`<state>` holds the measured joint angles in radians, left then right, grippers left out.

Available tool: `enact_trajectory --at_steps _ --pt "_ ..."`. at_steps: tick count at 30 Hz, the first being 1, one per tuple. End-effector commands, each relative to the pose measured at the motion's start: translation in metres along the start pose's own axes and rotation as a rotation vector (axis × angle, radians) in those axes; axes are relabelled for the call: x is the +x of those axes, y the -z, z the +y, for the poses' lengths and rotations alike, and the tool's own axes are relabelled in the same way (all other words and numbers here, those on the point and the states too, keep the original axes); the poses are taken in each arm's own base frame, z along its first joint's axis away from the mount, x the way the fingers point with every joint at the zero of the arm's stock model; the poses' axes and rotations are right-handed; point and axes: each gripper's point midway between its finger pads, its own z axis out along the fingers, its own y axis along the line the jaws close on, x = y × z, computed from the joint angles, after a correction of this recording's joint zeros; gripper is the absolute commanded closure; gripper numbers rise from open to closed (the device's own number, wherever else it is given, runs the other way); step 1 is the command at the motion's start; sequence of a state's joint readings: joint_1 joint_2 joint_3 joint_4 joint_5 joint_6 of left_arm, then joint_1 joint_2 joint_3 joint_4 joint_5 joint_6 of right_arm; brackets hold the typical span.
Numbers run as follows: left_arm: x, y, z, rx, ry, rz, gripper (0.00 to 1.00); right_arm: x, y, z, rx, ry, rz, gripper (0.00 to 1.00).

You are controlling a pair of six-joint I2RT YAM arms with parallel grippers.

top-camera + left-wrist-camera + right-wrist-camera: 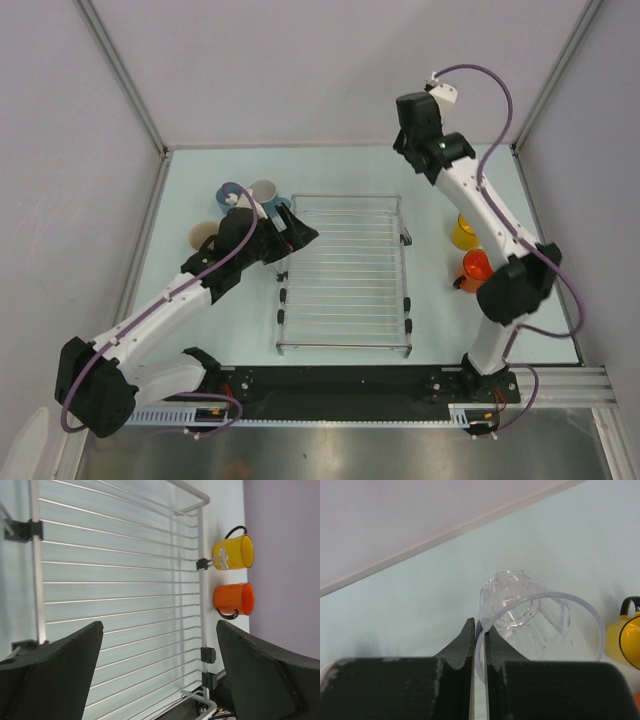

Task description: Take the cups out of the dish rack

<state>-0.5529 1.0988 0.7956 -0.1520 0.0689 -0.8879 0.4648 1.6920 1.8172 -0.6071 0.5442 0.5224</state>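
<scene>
The silver wire dish rack (345, 275) lies flat mid-table with no cup on its bars. My left gripper (297, 228) hovers at the rack's far left corner, open and holding nothing; in its wrist view the wide-apart fingers (60, 670) frame the rack (120, 580). Behind it stand two light blue cups (232, 192) (265, 191) and a beige cup (205, 236). A yellow cup (465, 232) and an orange mug (476, 268) sit right of the rack. My right gripper (479, 635), at the far right of the table, is shut on the rim of the clear glass (540, 625), which hangs tilted.
The back wall meets the table just beyond the clear glass. The yellow cup (625, 635) is well below the raised glass, to its right. Black rack feet (207, 655) line the rack's edges. Frame posts stand at the table's far corners.
</scene>
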Motion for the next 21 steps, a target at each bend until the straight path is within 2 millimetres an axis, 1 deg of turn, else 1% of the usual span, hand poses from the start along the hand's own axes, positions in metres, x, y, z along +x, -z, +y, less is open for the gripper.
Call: enact_trajectory --at_steps 1,2,3,4,5,6,7,8,9,10,12,14,15,18,19,21 --pt "-0.004 0.015 0.014 -0.081 0.026 -0.026 0.01 -0.013 -0.031 -0.019 0.100 0.020 0.104 1.00" --pt "-0.001 0.015 0.017 -0.088 0.029 -0.020 0.01 0.011 -0.060 -0.021 0.145 0.055 0.162 1.00" --pt "0.003 0.015 0.022 -0.104 0.035 -0.008 0.01 0.009 -0.070 -0.029 0.170 0.050 0.171 1.00" --pt "0.003 0.015 0.031 -0.143 0.037 -0.020 0.01 -0.007 -0.071 -0.026 0.165 0.033 0.154 1.00" --pt "0.005 0.015 0.035 -0.158 0.039 -0.012 0.02 0.009 -0.091 -0.030 0.194 0.051 0.186 1.00" --pt "0.009 0.014 0.040 -0.177 0.042 0.001 0.01 0.008 -0.100 -0.035 0.208 0.045 0.187 1.00" --pt "0.012 0.012 0.043 -0.187 0.044 0.010 0.02 0.004 -0.103 -0.036 0.210 0.035 0.177 1.00" --pt "0.014 0.012 0.045 -0.196 0.047 0.019 0.02 0.014 -0.113 -0.040 0.227 0.041 0.195 1.00" --pt "0.018 0.011 0.049 -0.212 0.051 0.033 0.02 0.016 -0.120 -0.049 0.244 0.022 0.204 1.00" --pt "0.022 0.008 0.053 -0.227 0.053 0.051 0.02 0.022 -0.124 -0.053 0.253 0.021 0.222 1.00" --pt "0.029 0.005 0.058 -0.240 0.065 0.079 0.03 0.043 -0.134 -0.063 0.282 0.032 0.269 1.00" --pt "0.036 0.000 0.065 -0.266 0.077 0.101 0.03 0.059 -0.140 -0.072 0.310 0.045 0.304 1.00" --pt "0.041 -0.001 0.064 -0.258 0.083 0.129 0.03 0.064 -0.143 -0.075 0.317 0.054 0.313 1.00" --pt "0.049 -0.008 0.069 -0.279 0.088 0.172 0.04 0.078 -0.149 -0.078 0.324 0.062 0.343 1.00" --pt "0.051 -0.010 0.070 -0.284 0.091 0.183 0.05 0.079 -0.150 -0.077 0.319 0.067 0.346 1.00" --pt "0.054 -0.012 0.070 -0.291 0.095 0.202 0.06 0.088 -0.153 -0.079 0.322 0.073 0.366 1.00"
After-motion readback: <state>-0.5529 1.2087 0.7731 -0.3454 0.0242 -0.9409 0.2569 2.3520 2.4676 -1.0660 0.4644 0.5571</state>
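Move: The right hand already holds the clear cup by its rim; the free table spot it heads for lies about 9 cm ahead of the hand, 8 cm to its right and 30 cm below. The yellow cup stands some 5 cm back and 15 cm right of this hand, the orange cup roughly 17 cm back and 16 cm right, the rack's middle around 17 cm back and 15 cm left. From the empty left hand the spot is about 27 cm ahead and 29 cm right. Forward and down together, then almost straight down, the right hand carries the clear cup past the rack's far right corner: about 10 cm out, 15 cm down, drifting 6 or 7 cm right and tipping its fingers some 25 degrees downward, rim still pinched. The open, empty left hand sinks about 8 cm towards the rack's left side, tipping down too. ##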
